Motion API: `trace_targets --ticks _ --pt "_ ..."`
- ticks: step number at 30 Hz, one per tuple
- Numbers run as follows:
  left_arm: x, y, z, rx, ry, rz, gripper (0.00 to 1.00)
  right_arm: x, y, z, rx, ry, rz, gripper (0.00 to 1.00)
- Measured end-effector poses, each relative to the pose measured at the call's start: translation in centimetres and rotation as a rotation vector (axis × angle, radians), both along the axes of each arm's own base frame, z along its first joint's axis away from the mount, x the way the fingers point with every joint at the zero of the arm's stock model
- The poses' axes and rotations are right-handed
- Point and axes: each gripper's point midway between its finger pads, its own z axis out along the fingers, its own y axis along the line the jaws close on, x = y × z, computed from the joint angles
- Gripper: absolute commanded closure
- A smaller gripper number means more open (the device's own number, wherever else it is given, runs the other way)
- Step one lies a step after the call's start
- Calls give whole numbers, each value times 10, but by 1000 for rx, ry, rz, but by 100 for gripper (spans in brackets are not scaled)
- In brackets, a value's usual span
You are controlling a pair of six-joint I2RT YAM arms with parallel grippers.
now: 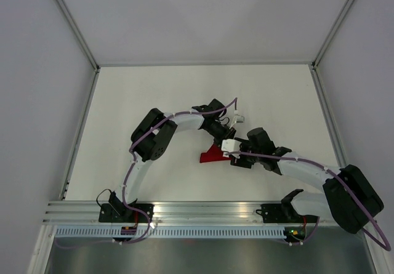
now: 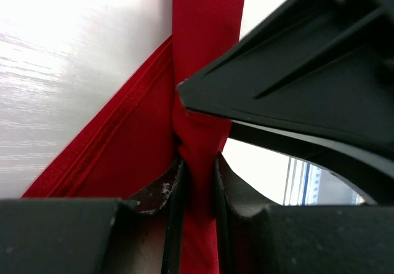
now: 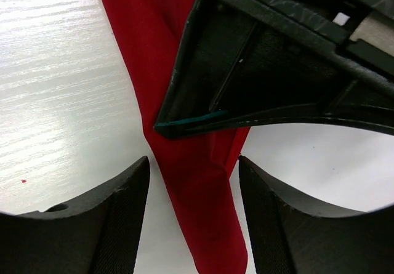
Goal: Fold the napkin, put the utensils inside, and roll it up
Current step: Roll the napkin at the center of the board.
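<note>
The red napkin (image 1: 212,156) lies partly folded, with a wide flap spread out, on the white table between the two arms. My left gripper (image 1: 225,133) is shut on it. In the left wrist view the cloth (image 2: 203,71) is pinched tight between the fingers of that gripper (image 2: 197,164). My right gripper (image 1: 233,153) stands open. Its fingers (image 3: 120,215) straddle the rolled end of the napkin (image 3: 197,194) without touching it, with table showing on both sides of that gripper (image 3: 193,169). No utensils show in any view.
The white table (image 1: 154,95) has walls on three sides and a metal rail (image 1: 203,212) along the near edge. The two grippers crowd each other. A black finger of the other arm (image 3: 277,71) hangs over the cloth in the right wrist view.
</note>
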Motion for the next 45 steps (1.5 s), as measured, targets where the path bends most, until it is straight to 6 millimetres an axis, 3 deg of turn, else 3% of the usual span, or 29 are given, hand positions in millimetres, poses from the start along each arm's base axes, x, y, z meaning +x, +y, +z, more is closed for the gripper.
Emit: trace_targets --ticks 3,5,7,10,22,27,33,39,45 --pt "-2 2 0 7 12 -2 88 1 2 -5 -13 7 11 46" --pt "-3 2 0 10 15 -1 85 0 4 -8 -20 17 21 62" --pt "-1 3 0 11 17 3 76 -2 6 -10 -28 32 36 76" --pt "2 6 0 15 21 13 62 -1 7 -10 -43 32 54 82" --pt "19 21 10 94 -67 97 51 -1 8 -9 -95 121 98 86" --pt "44 48 21 133 -153 216 51 0 6 -9 -106 243 118 86" --pt "73 79 53 136 -320 406 51 1 2 -9 -119 407 141 87" --pt "82 105 88 98 -501 601 50 4 1 -11 -115 573 164 86" --pt "77 141 96 51 -637 816 47 7 0 -13 -87 762 160 87"
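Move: The half-rolled napkin is still pinched by the left fingers, its middle about 3 cm to their right. From the open right fingers, which straddle the roll, its middle lies about 4 cm left and 1 cm below, with the left gripper some 6 cm to the left. The loose flap lies about 4 cm ahead and 9 cm left of the right hand; the roll's right end is roughly 10 cm to its right. The napkin roll changes hands: the right gripper sinks about 1 cm and pinches it, then stays nearly in place while its wrist swings some 45 degrees, fingertips turning back under from pointing forward and down. Once the right has closed, the left fingers open and let go, and that hand retreats left, up and forward by roughly 19 cm, turning counter-clockwise. ##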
